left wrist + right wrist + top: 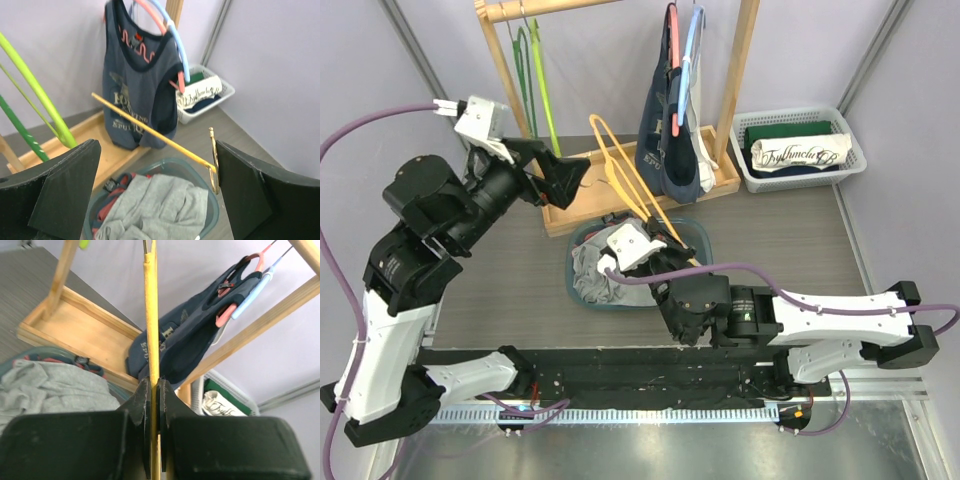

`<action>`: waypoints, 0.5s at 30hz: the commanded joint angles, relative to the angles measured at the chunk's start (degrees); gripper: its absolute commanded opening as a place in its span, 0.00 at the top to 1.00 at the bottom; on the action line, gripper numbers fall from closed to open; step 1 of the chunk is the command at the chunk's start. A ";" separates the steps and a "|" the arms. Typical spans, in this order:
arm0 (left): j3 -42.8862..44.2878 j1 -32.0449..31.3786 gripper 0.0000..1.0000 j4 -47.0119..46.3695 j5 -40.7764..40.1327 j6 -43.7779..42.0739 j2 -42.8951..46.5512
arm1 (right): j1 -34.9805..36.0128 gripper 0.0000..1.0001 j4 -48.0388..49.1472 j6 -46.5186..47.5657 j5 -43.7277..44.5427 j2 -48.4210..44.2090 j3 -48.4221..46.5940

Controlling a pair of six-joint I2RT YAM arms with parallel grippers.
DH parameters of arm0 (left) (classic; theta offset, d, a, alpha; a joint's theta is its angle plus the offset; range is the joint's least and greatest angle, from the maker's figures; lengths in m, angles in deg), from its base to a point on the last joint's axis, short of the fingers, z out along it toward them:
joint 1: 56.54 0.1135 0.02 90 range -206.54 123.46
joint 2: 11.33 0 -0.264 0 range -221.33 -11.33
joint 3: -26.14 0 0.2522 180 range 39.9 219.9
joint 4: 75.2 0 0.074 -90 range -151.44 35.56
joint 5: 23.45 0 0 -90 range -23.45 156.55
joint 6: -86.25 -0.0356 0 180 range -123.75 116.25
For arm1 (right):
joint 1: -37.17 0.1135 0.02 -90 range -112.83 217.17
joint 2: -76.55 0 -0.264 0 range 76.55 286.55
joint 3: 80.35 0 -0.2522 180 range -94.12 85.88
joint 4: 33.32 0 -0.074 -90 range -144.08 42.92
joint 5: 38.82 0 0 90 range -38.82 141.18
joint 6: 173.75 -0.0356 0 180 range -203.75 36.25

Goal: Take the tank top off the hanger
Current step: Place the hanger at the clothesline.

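Note:
A bare yellow hanger (151,315) slants up over the teal basket (698,232). My right gripper (665,255) is shut on its lower bar, the jaws (154,382) pressed tight on the thin rod. The grey tank top (590,272) lies crumpled in the basket, apart from the hanger. My left gripper (570,180) hovers wide open above the wooden rack base, with nothing between its fingers. In the left wrist view the hanger (150,130) and its metal hook cross between the spread fingers, over the grey tank top (155,205).
A wooden clothes rack (740,70) stands at the back with a navy tank top (670,130) on pink and blue hangers and green hangers (535,75). A white basket (850,160) of folded clothes sits back right. Red and navy cloth lies under the grey one.

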 commanded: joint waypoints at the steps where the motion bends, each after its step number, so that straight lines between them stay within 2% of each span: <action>1: 5.33 0.84 0.00 -7.35 -5.64 -3.91 0.19 | -0.70 0.99 -9.51 -8.82 -2.53 2.19 -9.10; 5: 15.52 0.92 0.00 -9.46 -4.60 -4.89 -2.62 | -4.21 0.99 -15.86 -12.69 -6.56 5.09 -16.57; 8: 20.62 1.45 0.00 -10.70 2.59 -2.27 -4.11 | -7.98 0.99 -18.85 -14.80 -10.25 7.38 -19.48; 9: 21.08 1.63 0.00 -10.44 9.66 -1.64 -4.20 | -8.61 0.99 -19.03 -14.98 -11.13 7.91 -19.75; 13: 19.07 2.68 0.00 -10.35 22.00 1.71 -2.81 | -11.25 0.99 -19.56 -14.98 -16.48 9.67 -21.86; 15: 16.87 2.94 0.00 -10.26 23.79 -0.57 -1.92 | -15.10 0.99 -20.52 -17.08 -20.26 10.37 -24.93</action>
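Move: The yellow hanger is already pinched in the right hand. The clothesline's free stretch lies roughly 36 cm ahead of that hand, 10 cm to its left and 13 cm above. The lime hanger is some 33 cm ahead, 21 cm left, about level in height; the navy tank top 35 cm ahead, 3 cm right, 10 cm lower. From the open left hand, the same stretch is about 32 cm ahead, 4 cm right and 3 cm up. The yellow hanger, still pinched in the right hand's shut fingers, is carried towards the clothesline: first a little left and up, then mostly forward, about 5 cm in all, with hardly any turn of the wrist. The empty left hand, fingers staying wide, climbs away about 14 cm, drawing back towards its base in the second half while its fingertips tip up some 20 degrees. ##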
